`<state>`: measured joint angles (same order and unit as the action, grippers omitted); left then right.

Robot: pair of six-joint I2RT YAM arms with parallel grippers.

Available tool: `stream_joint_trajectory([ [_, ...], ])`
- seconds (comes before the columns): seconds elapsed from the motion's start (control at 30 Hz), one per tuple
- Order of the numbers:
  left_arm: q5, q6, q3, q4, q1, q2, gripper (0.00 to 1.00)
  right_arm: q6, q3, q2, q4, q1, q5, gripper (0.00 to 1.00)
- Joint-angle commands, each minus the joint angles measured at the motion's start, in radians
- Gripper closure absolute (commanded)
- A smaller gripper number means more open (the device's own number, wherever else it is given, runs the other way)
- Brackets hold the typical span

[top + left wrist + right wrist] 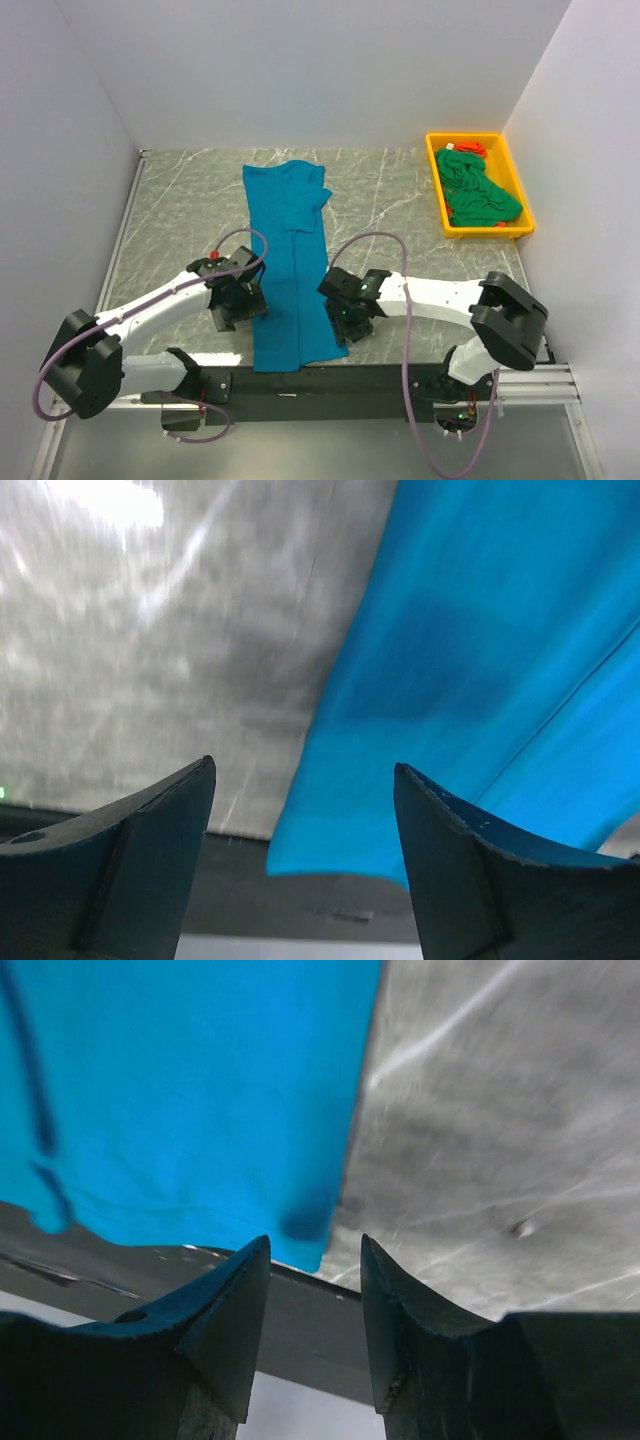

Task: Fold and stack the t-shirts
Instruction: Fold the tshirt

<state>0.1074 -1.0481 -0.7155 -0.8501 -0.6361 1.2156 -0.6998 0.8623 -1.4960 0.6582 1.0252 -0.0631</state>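
A teal-blue t-shirt [290,270] lies folded into a long narrow strip down the middle of the marble table, its hem reaching the near edge. My left gripper [243,308] sits low at the strip's left edge near the hem, and my right gripper [347,318] at its right edge. In the left wrist view the gripper [305,770] is wide open, with the shirt's [470,630] hem corner just ahead of the gap. In the right wrist view the gripper [315,1243] is open more narrowly and empty, the shirt's [190,1090] other hem corner just beyond its tips.
A yellow bin [435,185] stands at the back right, holding a crumpled green t-shirt [478,195] and a small red-orange piece [470,150]. A dark rail [300,385] runs along the table's near edge under the hem. White walls close in the left, back and right.
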Motion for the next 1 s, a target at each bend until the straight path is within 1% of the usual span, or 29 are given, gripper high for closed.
stream_joint_trajectory([
  [0.0, -0.032, -0.075, 0.022, -0.079, -0.037, -0.042, 0.22, -0.064, 0.038, -0.035, 0.075, 0.044, 0.013, 0.51],
  [0.13, -0.054, -0.087, 0.054, -0.098, -0.065, -0.056, 0.21, -0.072, 0.024, -0.061, 0.055, 0.061, -0.026, 0.51],
  [0.17, -0.081, -0.092, 0.069, -0.087, -0.069, -0.056, 0.21, -0.073, 0.024, -0.078, 0.057, 0.067, -0.027, 0.51],
  [0.37, -0.113, -0.116, 0.083, -0.081, -0.123, -0.053, 0.22, -0.064, 0.026, -0.124, 0.046, 0.075, -0.027, 0.52],
  [0.6, -0.155, -0.132, 0.100, -0.049, -0.185, -0.027, 0.21, -0.055, 0.047, -0.116, 0.057, 0.079, -0.007, 0.52],
  [0.97, -0.189, -0.133, 0.142, 0.002, -0.220, 0.036, 0.25, -0.043, 0.082, -0.132, 0.076, 0.078, -0.001, 0.53],
])
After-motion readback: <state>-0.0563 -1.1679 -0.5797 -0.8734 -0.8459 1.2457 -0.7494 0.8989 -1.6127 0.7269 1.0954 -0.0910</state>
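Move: The left hand's target, the t-shirt's near-left corner, lies about 12 cm back, 2 cm right and 5 cm below it. The shirt's near-right corner is some 23 cm to the right of that corner and 3 cm farther out. From the right hand, this near-right corner is about 5 cm back, 1 cm left and 4 cm down; the near end of the shirt's centre seam lies some 8 cm back, 13 cm left and 4 cm down. Bringing its open fingers down astride the t-shirt's near-left corner, the left hand draws back about 9 cm towards the table's front edge and sinks some 3 cm, its wrist tipping about 15 degrees so that the fingers end pointing nearly straight down. The right hand makes a shorter move, back 3 cm and down 2 cm to the near-right corner, then waits there with its half-open fingers on either side of the cloth. ##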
